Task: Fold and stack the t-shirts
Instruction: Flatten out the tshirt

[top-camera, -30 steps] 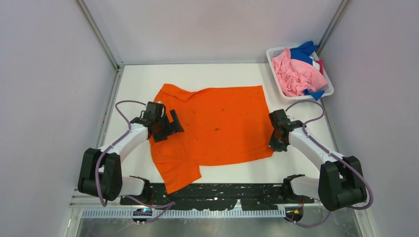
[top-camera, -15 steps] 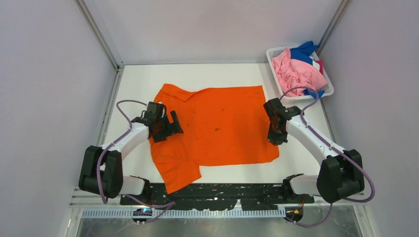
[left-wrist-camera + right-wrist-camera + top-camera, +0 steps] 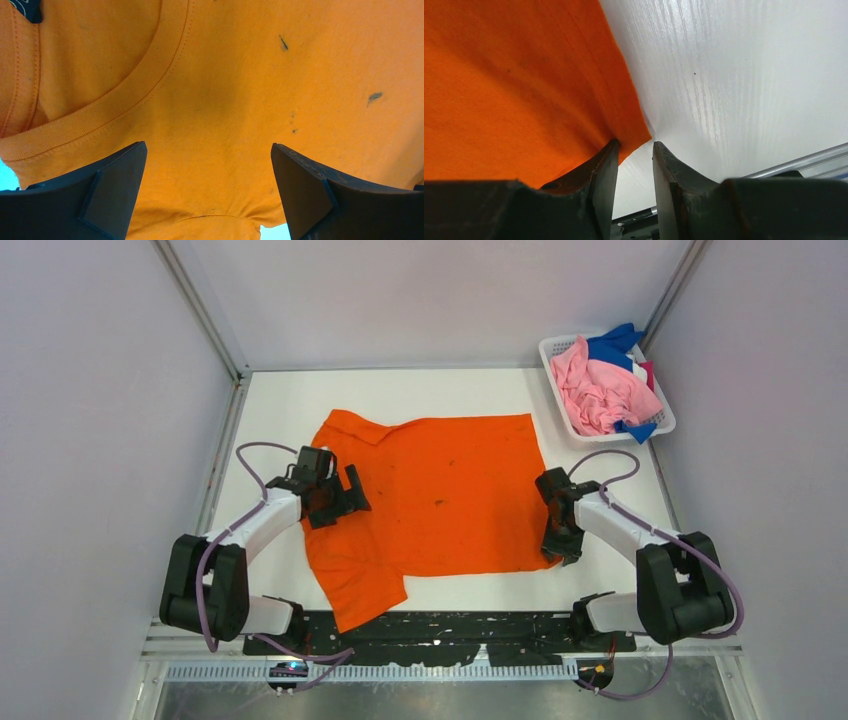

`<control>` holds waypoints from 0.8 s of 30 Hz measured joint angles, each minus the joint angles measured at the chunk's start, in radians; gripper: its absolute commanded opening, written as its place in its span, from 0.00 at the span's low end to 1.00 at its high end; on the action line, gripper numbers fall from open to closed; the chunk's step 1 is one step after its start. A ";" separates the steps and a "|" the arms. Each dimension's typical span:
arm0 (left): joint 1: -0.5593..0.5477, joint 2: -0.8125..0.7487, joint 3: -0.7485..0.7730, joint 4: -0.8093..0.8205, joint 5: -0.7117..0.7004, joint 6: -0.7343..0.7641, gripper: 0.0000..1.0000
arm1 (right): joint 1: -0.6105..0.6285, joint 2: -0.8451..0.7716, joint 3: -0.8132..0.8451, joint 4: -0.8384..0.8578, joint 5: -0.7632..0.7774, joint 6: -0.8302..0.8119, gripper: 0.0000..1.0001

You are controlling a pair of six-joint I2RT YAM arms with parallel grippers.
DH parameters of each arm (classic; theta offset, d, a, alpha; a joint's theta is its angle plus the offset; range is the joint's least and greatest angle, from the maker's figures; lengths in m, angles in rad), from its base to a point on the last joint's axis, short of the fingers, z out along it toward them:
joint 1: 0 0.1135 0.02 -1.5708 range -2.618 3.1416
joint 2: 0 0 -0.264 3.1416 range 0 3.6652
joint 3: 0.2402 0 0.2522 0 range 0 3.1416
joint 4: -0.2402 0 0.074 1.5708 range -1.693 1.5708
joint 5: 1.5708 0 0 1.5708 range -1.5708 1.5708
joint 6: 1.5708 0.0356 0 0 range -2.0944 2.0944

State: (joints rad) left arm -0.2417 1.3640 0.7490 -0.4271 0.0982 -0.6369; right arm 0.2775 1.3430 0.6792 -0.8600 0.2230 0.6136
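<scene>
A bright orange t-shirt (image 3: 440,500) with tiny dark specks lies spread on the white table; one sleeve trails toward the near edge. My left gripper (image 3: 337,492) is open and low over the shirt's left side. In the left wrist view the gripper (image 3: 208,146) straddles cloth (image 3: 225,75) just below the ribbed collar. My right gripper (image 3: 562,545) is at the shirt's near right corner. In the right wrist view its jaws (image 3: 635,143) stand a narrow gap apart. The cloth corner (image 3: 514,90) lies against the left finger, and bare table shows in the gap.
A white mesh basket (image 3: 666,410) at the far right corner holds a crumpled pink shirt (image 3: 600,390), a blue one (image 3: 615,340) and a bit of magenta (image 3: 648,371). Grey walls enclose the table. A black rail runs along the near edge (image 3: 450,625).
My right gripper went along the shirt's right edge, first away, then back to its near right corner. The shirt's right hem shifted slightly. The left arm has not moved.
</scene>
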 measured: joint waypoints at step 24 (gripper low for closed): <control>0.000 -0.008 0.000 -0.004 0.007 0.016 0.99 | -0.006 -0.148 0.005 0.119 -0.039 -0.024 0.05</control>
State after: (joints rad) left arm -0.2417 1.3563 0.7490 -0.4309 0.1055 -0.6212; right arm 0.2718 1.1954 0.6846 -0.7406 0.1841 0.5900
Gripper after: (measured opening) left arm 0.994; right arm 0.073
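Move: The orange t-shirt's near right corner lies practically between the right hand's part-open fingers, about 1 cm to its left and 1 cm below. From this hand the middle of the shirt lies some 12 cm ahead and 23 cm left, its far right corner roughly 29 cm ahead and 3 cm left, and the laundry basket some 34 cm ahead and 13 cm right. From the left hand the near right corner lies about 11 cm back and 38 cm right, 4 cm lower. The t-shirt's near right corner gets pinched as the right fingers close from part-open to shut around it near the table. The right hand keeps its grip on the corner and takes it about 4 cm forward, slightly left, then also up some 3 cm, the fingertips swinging forward about 15 degrees. ##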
